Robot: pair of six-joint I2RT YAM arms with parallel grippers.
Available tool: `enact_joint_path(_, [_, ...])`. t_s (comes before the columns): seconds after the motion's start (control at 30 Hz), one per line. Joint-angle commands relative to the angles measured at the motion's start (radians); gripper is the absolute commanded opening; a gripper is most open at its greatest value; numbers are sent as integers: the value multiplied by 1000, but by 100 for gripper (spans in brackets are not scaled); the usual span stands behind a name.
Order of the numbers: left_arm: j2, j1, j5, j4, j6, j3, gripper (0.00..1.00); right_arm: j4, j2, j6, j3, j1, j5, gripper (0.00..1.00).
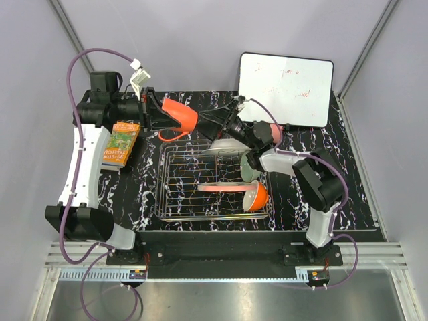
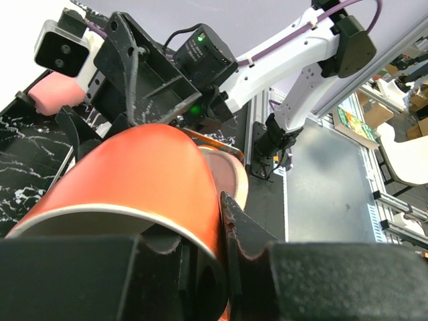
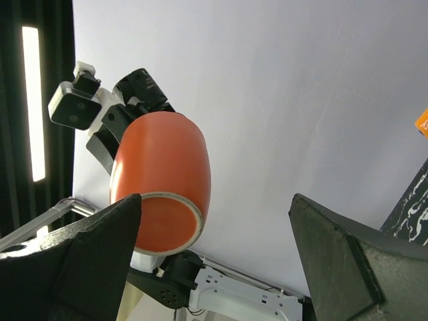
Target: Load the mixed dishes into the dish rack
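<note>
My left gripper (image 1: 164, 119) is shut on the rim of the orange-red mug (image 1: 179, 115), holding it on its side above the far left corner of the dish rack (image 1: 182, 175). In the left wrist view one finger is inside the mug (image 2: 134, 174) and the other finger (image 2: 244, 224) presses its outer wall. My right gripper (image 1: 226, 124) stands open, facing the mug (image 3: 164, 167) from the right with a gap between them. In the rack stand an orange bowl (image 1: 257, 196), a pink-and-cream plate (image 1: 224, 188), a white plate (image 1: 224, 146) and a pale green bowl (image 1: 249, 167). The small pink cup (image 1: 275, 132) sits behind the right arm.
A green-orange book (image 1: 122, 144) lies on the black marbled table (image 1: 348, 194) left of the rack, under the left arm. A whiteboard (image 1: 286, 87) lies at the far right. Grey walls close in on three sides.
</note>
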Motion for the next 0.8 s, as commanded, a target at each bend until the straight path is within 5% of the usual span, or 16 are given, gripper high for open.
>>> enact_joint_path(0.0, [-36,-4,261,42,-18,146,0,274,-88,24,8,-36,29,100])
enact_joint_path(0.77, [22,-27,250,48,14,175,0,271,-96,18,138,6,20,100])
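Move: The left gripper already holds the orange mug by its wall at the mouth, base towards the open right gripper, which waits some 13 cm to its right, 4 cm ahead and 7 cm lower. From the right hand, the mug's middle is about 9 cm left, 2 cm back and 7 cm higher. From the left hand, the dish rack's middle is roughly 11 cm right, 2 cm ahead and 33 cm below; the white plate in the rack is 15 cm right, 12 cm ahead, 28 cm below. Keep the mug pinched and lift the left gripper quickly by about 5 cm, easing back a centimetre and rolling it just under 10 degrees about its fingers, then nearly hold. Raise the open right gripper some 6 cm alongside, drawing it a couple of centimetres to the right and tipping its fingers slightly higher, so that its jaws come more into line with the mug's base without touching or closing. ##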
